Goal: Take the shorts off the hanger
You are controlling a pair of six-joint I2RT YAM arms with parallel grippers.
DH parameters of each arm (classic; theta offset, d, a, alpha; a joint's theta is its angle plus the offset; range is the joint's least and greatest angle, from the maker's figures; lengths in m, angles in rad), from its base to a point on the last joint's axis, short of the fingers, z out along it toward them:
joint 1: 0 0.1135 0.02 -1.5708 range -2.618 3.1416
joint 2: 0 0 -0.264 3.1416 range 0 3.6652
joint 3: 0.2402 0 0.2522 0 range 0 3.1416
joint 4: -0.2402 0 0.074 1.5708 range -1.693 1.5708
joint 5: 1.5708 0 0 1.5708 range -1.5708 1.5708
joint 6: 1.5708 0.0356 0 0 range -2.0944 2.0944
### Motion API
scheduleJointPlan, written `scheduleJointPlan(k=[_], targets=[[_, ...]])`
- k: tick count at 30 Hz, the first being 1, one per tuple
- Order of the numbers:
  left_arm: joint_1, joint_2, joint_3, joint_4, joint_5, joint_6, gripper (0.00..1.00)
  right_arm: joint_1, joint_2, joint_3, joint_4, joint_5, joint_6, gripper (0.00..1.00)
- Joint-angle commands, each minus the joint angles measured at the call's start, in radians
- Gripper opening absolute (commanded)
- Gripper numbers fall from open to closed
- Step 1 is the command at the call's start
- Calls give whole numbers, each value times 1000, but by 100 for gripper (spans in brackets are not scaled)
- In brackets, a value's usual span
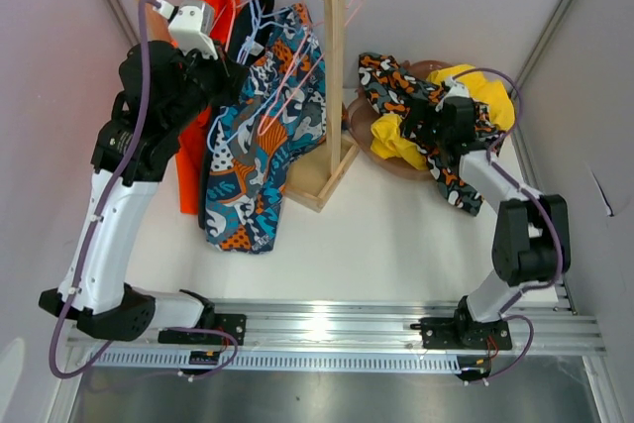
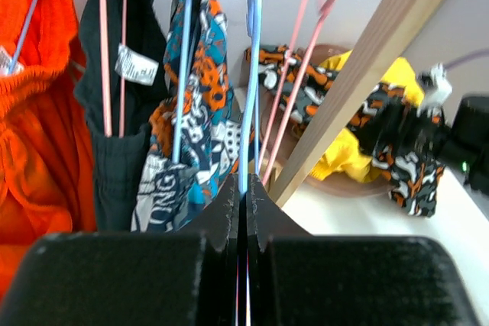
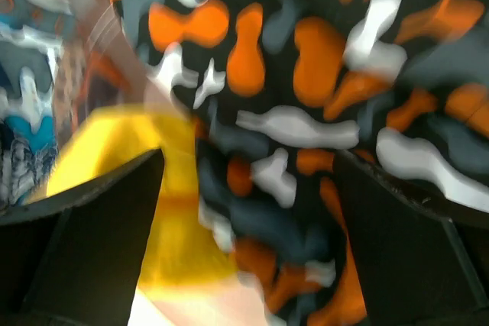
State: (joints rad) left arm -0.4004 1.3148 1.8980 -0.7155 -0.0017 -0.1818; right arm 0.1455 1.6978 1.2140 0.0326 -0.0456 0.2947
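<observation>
Teal-orange-black print shorts (image 1: 256, 160) hang on the wooden rack (image 1: 337, 76), with bright orange shorts (image 1: 191, 165) and black shorts (image 2: 121, 150) to their left. My left gripper (image 2: 243, 188) is up at the rack, shut on the wire of a blue hanger (image 2: 252, 74). The camouflage shorts (image 1: 391, 81) and yellow shorts (image 1: 485, 91) lie heaped in a brown bowl (image 1: 396, 163) at the right. My right gripper (image 3: 248, 159) stands open just above that heap, with camouflage cloth (image 3: 306, 74) and yellow cloth (image 3: 130, 158) under its fingers but not pinched.
Pink hangers (image 2: 294, 89) hang beside the blue one. The rack's upright wooden post (image 2: 367, 74) stands between the hanging clothes and the bowl. Its wooden base (image 1: 312, 180) sits on the white table. Side walls close in left and right.
</observation>
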Motion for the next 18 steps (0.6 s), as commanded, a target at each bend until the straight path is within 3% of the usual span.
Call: scheduleJointPlan(k=[1, 14, 18], targets=[[-44, -8, 64, 57, -44, 18, 0, 17, -196, -80, 162, -22, 27, 99], [-86, 236, 309, 24, -32, 33, 0, 37, -434, -324, 161, -34, 64, 99], [-95, 259, 296, 7, -43, 30, 1, 35, -500, -382, 142, -20, 58, 99]])
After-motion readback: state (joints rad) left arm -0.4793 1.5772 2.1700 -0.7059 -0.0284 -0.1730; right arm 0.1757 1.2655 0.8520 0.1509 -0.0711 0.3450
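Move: The left hand, still pinching the empty blue hanger, has its rod spot about 14 cm ahead, 8 to the right and 10 above. The blue patterned shorts hang about 7 ahead, 3 right and 18 below it; the rack post's middle is some 12 ahead, 16 right and 20 below. For the open right hand those patterned shorts are about 34 cm left, 10 back and 8 higher; the camo shorts lie straight beneath it, some 6 down. Rightward and up first, by about 4 cm, the left hand then swings forward and dips a couple of centimetres, carrying the hanger's hook to the rod beside the rack post, grip kept. The right hand, still wide open, draws back about 9 cm from the bin and the camo shorts, rising some 8 and settling a little, its fingers tilting up about 10 degrees. ##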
